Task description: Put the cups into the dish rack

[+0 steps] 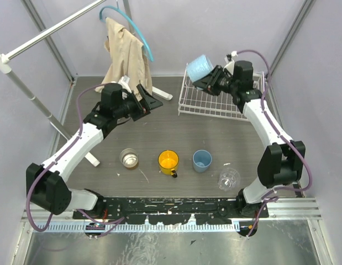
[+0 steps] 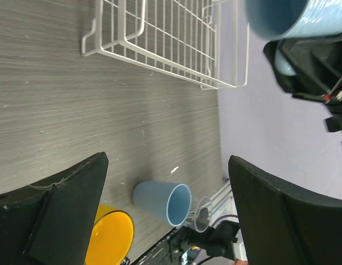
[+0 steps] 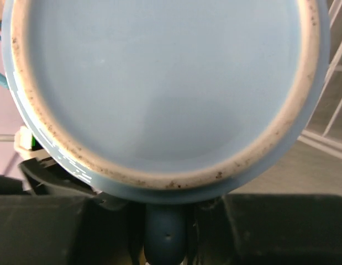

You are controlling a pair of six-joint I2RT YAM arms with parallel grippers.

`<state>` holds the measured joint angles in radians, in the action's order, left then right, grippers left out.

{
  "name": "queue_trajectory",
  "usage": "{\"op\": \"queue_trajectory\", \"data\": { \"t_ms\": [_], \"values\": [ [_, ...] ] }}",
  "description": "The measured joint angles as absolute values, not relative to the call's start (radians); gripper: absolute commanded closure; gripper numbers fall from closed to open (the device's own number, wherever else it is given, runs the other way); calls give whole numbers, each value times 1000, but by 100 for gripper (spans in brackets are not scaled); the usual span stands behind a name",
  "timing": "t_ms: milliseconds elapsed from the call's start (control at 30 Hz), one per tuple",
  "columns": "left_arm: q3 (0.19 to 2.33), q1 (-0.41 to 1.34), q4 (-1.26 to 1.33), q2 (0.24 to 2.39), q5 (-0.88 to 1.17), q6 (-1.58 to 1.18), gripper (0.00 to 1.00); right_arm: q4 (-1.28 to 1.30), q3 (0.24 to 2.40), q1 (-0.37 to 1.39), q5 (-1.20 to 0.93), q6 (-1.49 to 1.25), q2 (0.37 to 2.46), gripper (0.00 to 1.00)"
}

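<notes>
My right gripper (image 1: 214,79) is shut on the handle (image 3: 165,232) of the light blue mug (image 1: 201,67). It holds the mug tipped on its side above the back left corner of the white wire dish rack (image 1: 220,105). The mug's base (image 3: 159,83) fills the right wrist view. My left gripper (image 1: 151,102) hangs open and empty over the table's middle left. Along the front stand the metal cup (image 1: 129,158), yellow mug (image 1: 168,162), blue tumbler (image 1: 202,160) and clear glass (image 1: 229,179). The left wrist view shows the tumbler (image 2: 159,201), yellow mug (image 2: 112,237), glass (image 2: 201,212) and rack (image 2: 171,44).
A white pole clothes stand (image 1: 27,91) crosses the back left, its foot (image 1: 92,159) close to the metal cup. A beige cloth (image 1: 125,58) hangs from a light blue hanger (image 1: 138,30) behind my left gripper. Pale lavender walls close in the table.
</notes>
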<state>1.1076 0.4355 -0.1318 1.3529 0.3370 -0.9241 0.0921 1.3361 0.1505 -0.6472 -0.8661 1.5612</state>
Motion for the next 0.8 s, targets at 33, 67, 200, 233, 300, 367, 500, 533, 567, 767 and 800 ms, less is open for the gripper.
{"op": "queue_trajectory", "data": {
  "t_ms": [33, 67, 200, 233, 300, 367, 500, 533, 567, 767, 800],
  "values": [
    [1130, 435, -176, 1353, 326, -904, 2, 139, 1390, 150, -627, -814, 1579, 99],
    [1155, 435, -216, 1353, 315, -883, 2, 179, 1435, 150, -603, -767, 1596, 99],
    [1225, 435, -321, 1352, 284, -809, 2, 339, 1584, 148, -513, -612, 1670, 99],
    [1229, 435, -334, 1351, 279, -794, 2, 378, 1621, 148, -488, -577, 1697, 99],
    [1228, 435, -361, 1348, 272, -772, 2, 441, 1686, 149, -439, -511, 1752, 99],
    [1217, 435, -369, 1342, 269, -756, 2, 488, 1732, 150, -389, -446, 1809, 99],
    [1186, 435, -368, 1313, 262, -728, 2, 550, 1761, 156, -293, -347, 1889, 99],
    [1186, 435, -369, 1309, 258, -720, 2, 562, 1764, 158, -271, -329, 1906, 99],
    [1186, 435, -368, 1306, 257, -712, 2, 568, 1765, 159, -250, -313, 1921, 99],
    [1190, 435, -395, 1304, 251, -672, 2, 579, 1805, 162, -139, -295, 1979, 99],
    [1190, 435, -400, 1305, 251, -667, 2, 579, 1811, 162, -114, -302, 1982, 99]
  ]
}}
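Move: The right hand holds the light-blue mug by its handle; the dish rack's left half lies about 8 cm ahead, 4 cm to the right and 20 cm below. The white bar on the table is 7 cm ahead and 14 cm left of this hand; the blue cup is 21 cm back and 3 cm right, both some 27 cm below. From the empty left hand the rack's left half is 15 cm ahead, 21 cm right, 17 cm below. Right hand lowers the gripped mug about 12 cm, going forward and right over the rack, fingers tipping down. ##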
